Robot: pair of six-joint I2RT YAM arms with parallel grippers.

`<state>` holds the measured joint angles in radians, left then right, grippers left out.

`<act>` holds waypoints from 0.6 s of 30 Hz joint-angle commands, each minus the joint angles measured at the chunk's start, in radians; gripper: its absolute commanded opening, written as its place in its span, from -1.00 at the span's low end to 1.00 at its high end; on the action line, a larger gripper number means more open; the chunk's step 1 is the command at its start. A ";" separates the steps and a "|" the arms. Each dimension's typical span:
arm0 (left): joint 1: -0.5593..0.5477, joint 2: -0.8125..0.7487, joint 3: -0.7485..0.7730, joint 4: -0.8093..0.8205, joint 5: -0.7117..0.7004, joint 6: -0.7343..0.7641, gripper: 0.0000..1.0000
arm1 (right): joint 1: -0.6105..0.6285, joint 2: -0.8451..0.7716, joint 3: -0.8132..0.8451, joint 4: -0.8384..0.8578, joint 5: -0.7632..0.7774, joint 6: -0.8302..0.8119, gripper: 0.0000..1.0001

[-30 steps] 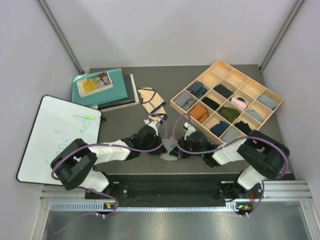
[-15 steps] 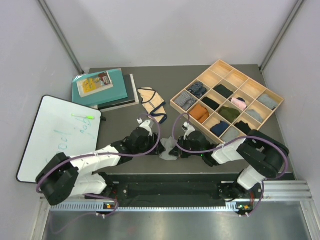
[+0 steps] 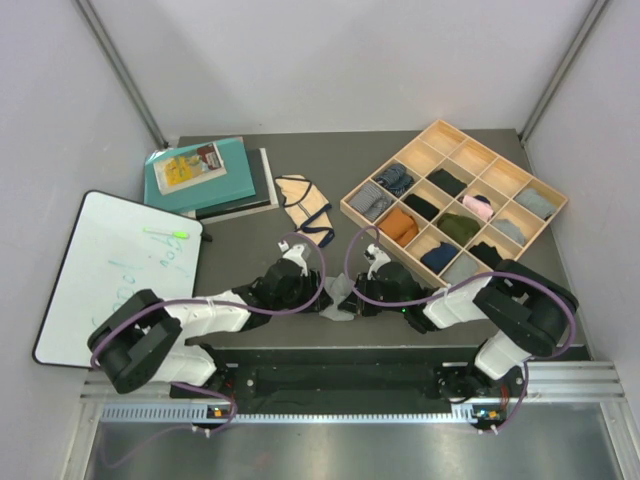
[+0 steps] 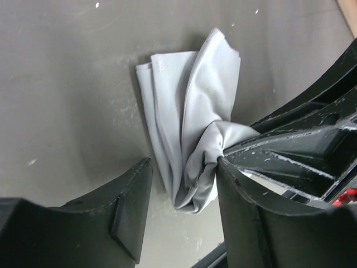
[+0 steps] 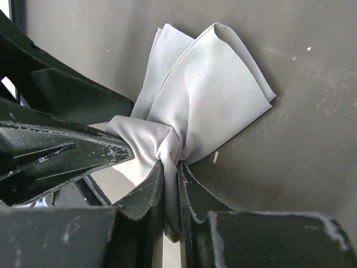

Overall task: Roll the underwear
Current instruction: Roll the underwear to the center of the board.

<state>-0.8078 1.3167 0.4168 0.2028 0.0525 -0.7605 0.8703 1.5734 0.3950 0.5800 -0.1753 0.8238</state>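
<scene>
The light-grey underwear [image 3: 338,298] lies bunched and partly folded on the dark table, near its front edge. My right gripper [image 5: 170,167] is shut on a twisted fold of this grey cloth [image 5: 206,95]. My left gripper [image 4: 183,167] stands open around the near end of the same cloth [image 4: 184,89], which brushes the tip of its right finger. In the top view the left gripper [image 3: 316,293] and the right gripper [image 3: 358,297] face each other across the bundle. The beige underwear [image 3: 303,205] with navy edging lies flat farther back.
A wooden compartment tray [image 3: 437,126] with several rolled socks sits at the back right. Stacked books [image 3: 205,175] lie at the back left. A whiteboard [image 3: 110,270] with a green marker [image 3: 166,233] rests on the table's left side.
My left gripper has gone from shut to open, letting go of the grey underwear, and its arm has shifted. The right gripper has kept its grip in place.
</scene>
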 commanded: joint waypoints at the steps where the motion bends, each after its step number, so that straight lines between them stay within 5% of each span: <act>1: -0.001 0.039 -0.033 0.076 -0.013 -0.002 0.04 | 0.016 0.066 -0.039 -0.240 0.031 -0.032 -0.88; 7: 0.001 0.088 -0.058 0.167 0.016 -0.008 -0.25 | 0.016 0.060 -0.041 -0.233 0.028 -0.032 -0.85; 11: -0.001 0.125 -0.058 0.195 0.052 -0.013 -0.80 | 0.016 0.034 -0.027 -0.272 0.036 -0.048 -0.74; 14: -0.001 0.118 -0.055 0.166 0.066 -0.004 -1.00 | 0.016 -0.021 0.001 -0.360 0.051 -0.087 -0.50; 18: -0.001 0.072 -0.043 0.063 0.058 0.010 -1.00 | 0.016 -0.160 0.048 -0.518 0.102 -0.169 0.20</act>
<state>-0.8040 1.4132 0.3832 0.3885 0.0914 -0.7818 0.8776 1.4975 0.4385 0.4332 -0.1692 0.7826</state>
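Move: The gray underwear, folded to a narrow strip, has its middle about 3 cm to the left hand's right, 1 cm ahead and 2 cm below its half-open fingers. From the right hand, still pinching the strip's gathered near edge, that middle lies some 2 cm ahead, 3 cm left and barely lower. The beige garment lies roughly 21 cm ahead of the left hand and 3 cm left; the wooden organizer's middle, about 20 cm ahead of the right hand and 23 cm right. The left fingers close from half open and pinch the gathered edge of the gray underwear, just beside the right fingertips, as that hand eases about 1.5 cm right and 1 cm down onto the strip. The right hand holds its pinch without moving until the left is nearly shut, then opens to about half, lets go and starts up by some 1 cm. ##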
